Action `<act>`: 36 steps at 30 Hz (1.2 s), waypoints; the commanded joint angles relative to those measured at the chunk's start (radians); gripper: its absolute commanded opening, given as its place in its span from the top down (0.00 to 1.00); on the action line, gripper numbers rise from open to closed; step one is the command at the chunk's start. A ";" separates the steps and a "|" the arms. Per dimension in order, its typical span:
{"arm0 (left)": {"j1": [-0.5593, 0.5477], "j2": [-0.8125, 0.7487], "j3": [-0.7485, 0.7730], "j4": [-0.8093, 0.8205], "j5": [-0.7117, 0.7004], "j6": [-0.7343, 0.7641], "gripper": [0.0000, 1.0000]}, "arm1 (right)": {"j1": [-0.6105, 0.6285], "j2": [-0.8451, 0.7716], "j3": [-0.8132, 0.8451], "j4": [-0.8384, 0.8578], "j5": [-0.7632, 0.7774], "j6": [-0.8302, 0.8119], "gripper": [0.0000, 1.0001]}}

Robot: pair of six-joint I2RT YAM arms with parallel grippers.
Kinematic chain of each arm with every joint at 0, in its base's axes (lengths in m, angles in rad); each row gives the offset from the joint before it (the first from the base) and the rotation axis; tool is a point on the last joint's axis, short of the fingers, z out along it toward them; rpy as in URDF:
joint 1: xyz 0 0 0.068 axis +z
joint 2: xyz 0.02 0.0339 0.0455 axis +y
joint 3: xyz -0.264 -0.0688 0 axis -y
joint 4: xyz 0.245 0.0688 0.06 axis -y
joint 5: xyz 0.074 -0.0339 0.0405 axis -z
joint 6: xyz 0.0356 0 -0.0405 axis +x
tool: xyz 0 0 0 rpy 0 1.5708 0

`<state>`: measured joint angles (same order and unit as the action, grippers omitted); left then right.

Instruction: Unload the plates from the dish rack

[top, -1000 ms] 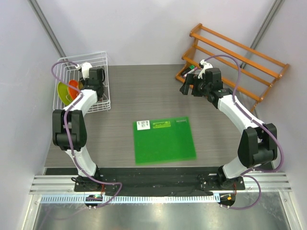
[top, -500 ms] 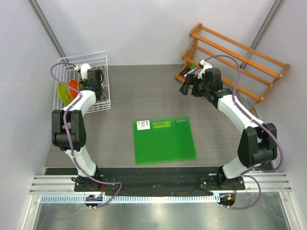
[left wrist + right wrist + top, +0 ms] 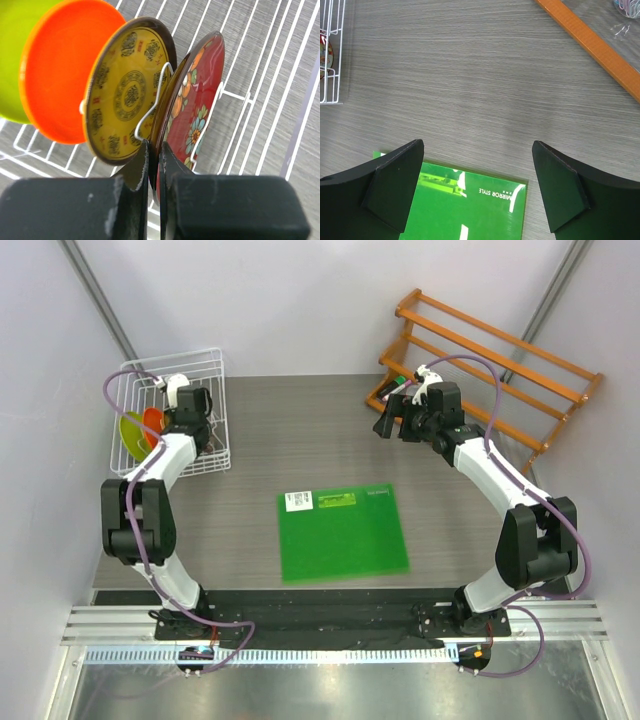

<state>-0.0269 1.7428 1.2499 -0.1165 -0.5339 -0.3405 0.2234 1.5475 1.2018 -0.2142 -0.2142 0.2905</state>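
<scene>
The white wire dish rack [image 3: 213, 360] stands at the table's far left with the plates upright between its prongs. In the left wrist view they stand in a row: lime green [image 3: 12, 55], orange [image 3: 57, 75], yellow patterned [image 3: 125, 95] and dark red floral [image 3: 197, 105]. My left gripper [image 3: 155, 157] is shut on the lower rim of the dark red floral plate, inside the rack [image 3: 260, 75]. From above, the left gripper [image 3: 186, 426] sits over the rack's right half. My right gripper [image 3: 392, 424] hangs open and empty above the table; its fingers [image 3: 395, 180] frame the far edge of the green mat.
A flat green square mat [image 3: 342, 532] lies in the middle of the table, its far edge below the right gripper [image 3: 465, 205]. An orange wooden slatted shelf [image 3: 500, 370] stands at the back right. The rack's corner [image 3: 332, 60] shows at the right wrist view's left edge.
The left gripper has shut on the dark red plate's rim and the left arm has shifted slightly leftward into the rack. The right arm has not moved.
</scene>
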 commanded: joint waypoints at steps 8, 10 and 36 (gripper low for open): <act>-0.013 -0.172 -0.014 0.038 -0.195 0.138 1.00 | 0.004 -0.009 -0.001 0.018 -0.039 0.018 0.05; -0.025 -0.196 -0.023 0.047 -0.205 0.146 1.00 | 0.004 -0.012 -0.002 0.018 -0.036 0.018 0.05; -0.054 -0.391 0.007 -0.069 0.644 -0.210 1.00 | 0.008 -0.014 -0.027 0.199 -0.243 0.153 0.05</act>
<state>-0.0723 1.3857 1.2842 -0.2970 -0.2031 -0.3931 0.2234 1.5475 1.1877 -0.1543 -0.3271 0.3702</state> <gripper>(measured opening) 0.047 0.951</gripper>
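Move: The red flowered plate is already pinched at its rim, still upright in the rack, its middle about 5 cm ahead of the left hand and 1 cm right. Bare table beyond the rack's right side lies about 18 cm right, 2 cm back and 12 cm lower. The yellow plate stands 3 cm left and 1 cm back, the orange one 6 cm left and 2 cm back, both slightly lower. From the right hand, the red plate is some 43 cm left and 10 cm ahead, slightly lower. The red plate, kept pinched by its rim in the left fingers, is drawn up out of the rack's wires and slightly back, then swung right over the rack's right side towards the open table while still rising. The hand gains about 13 cm in height, with some 8 cm rightward coming late as the wrist turns clockwise by roughly 20 degrees. The right hand, empty and open, only starts to drift left and up by about 2 cm. ##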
